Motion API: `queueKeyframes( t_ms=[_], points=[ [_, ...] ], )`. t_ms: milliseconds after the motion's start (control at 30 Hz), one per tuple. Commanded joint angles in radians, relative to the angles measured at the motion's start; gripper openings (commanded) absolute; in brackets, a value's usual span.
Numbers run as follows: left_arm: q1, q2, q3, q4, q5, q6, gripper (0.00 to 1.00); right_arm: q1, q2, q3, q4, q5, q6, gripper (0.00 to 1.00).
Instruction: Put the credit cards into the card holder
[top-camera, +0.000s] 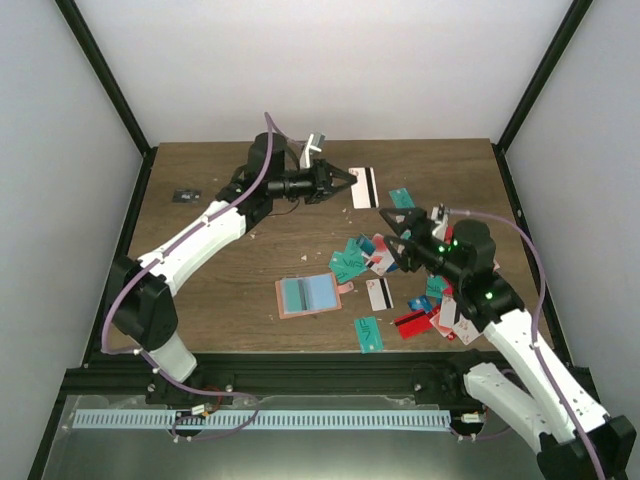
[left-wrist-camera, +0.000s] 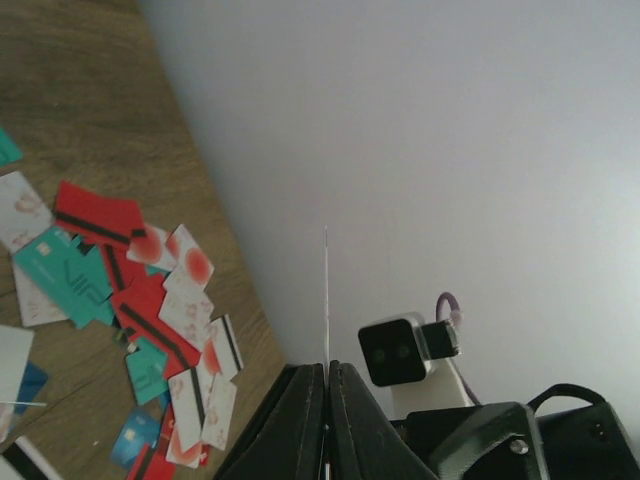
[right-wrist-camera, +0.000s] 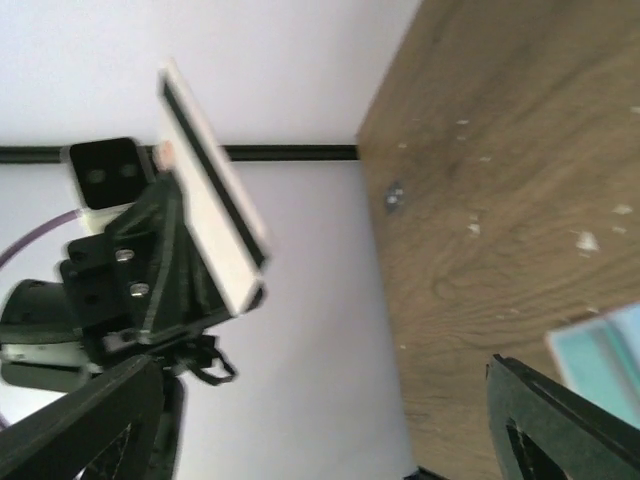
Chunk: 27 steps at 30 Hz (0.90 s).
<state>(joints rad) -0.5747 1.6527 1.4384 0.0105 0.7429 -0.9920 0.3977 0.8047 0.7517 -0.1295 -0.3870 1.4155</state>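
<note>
Above the back of the table, my left gripper (top-camera: 347, 181) is shut on a white credit card with a black stripe (top-camera: 364, 187). The left wrist view shows that card edge-on (left-wrist-camera: 326, 290) between the closed jaws (left-wrist-camera: 327, 372). In the right wrist view the same card (right-wrist-camera: 205, 190) hangs in the air. Facing it, my right gripper (top-camera: 393, 237) is open and holds nothing, its fingers (right-wrist-camera: 570, 420) spread wide. The card holder (top-camera: 310, 295) lies open on the table, blue-grey pockets up. Several loose credit cards (top-camera: 352, 260) in teal, red and white lie to its right, also seen as a pile of cards (left-wrist-camera: 130, 300).
A small dark object (top-camera: 186, 195) lies at the table's back left. White walls and black frame posts (top-camera: 110, 80) close in the table. More cards (top-camera: 415, 322) sit near the right arm, and one teal card (top-camera: 369, 333) lies near the front edge.
</note>
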Motion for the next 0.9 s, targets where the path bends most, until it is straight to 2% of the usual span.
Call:
queueKeyframes(
  t_ms=[0, 100, 200, 300, 500, 667, 867],
  points=[
    [0.002, 0.002, 0.017, -0.127, 0.008, 0.121, 0.04, -0.023, -0.067, -0.109, -0.132, 0.018, 0.04, 0.9],
    [0.012, -0.022, 0.017, -0.276, 0.013, 0.234, 0.04, -0.024, -0.051, -0.111, -0.112, -0.007, -0.026, 0.89],
    [0.033, -0.064, -0.023, -0.43, 0.002, 0.38, 0.04, -0.026, 0.033, -0.051, -0.188, -0.033, -0.18, 0.89],
    [0.062, -0.12, -0.12, -0.541, -0.006, 0.492, 0.04, -0.026, 0.134, -0.009, -0.236, -0.084, -0.329, 0.87],
    [0.104, -0.167, -0.304, -0.713, 0.016, 0.638, 0.04, -0.004, 0.318, 0.014, -0.196, -0.233, -0.536, 0.77],
    [0.154, -0.176, -0.433, -0.744, 0.065, 0.698, 0.04, 0.065, 0.453, 0.044, -0.178, -0.303, -0.634, 0.74],
    [0.186, -0.164, -0.547, -0.714, 0.086, 0.724, 0.04, 0.124, 0.558, 0.061, -0.142, -0.315, -0.648, 0.68]
  ],
)
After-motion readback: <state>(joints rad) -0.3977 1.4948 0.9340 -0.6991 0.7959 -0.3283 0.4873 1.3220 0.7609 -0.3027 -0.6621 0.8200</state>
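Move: The left hand already holds the white card high up; the card holder lies some 11 cm back of it, 9 cm to its left and 33 cm below. On the table beyond the holder, the teal cards are about 9 cm ahead and 10 cm right of it, and the striped card 18 cm to its right, level with it. From the right hand, the empty holder lies some 2 cm back, 15 cm to the left and 30 cm below. Swinging down, left and back in one sweep, slow at first, the left hand carries the pinched white card some 23 cm lower and 13 cm left, towards the card holder's left half, its wrist tilting about 40 degrees so the fingers slope down to the right. The empty right hand sinks about 18 cm, then also slides left towards the holder, tipping down and turning counter-clockwise, its still open fingers narrowing a little. ##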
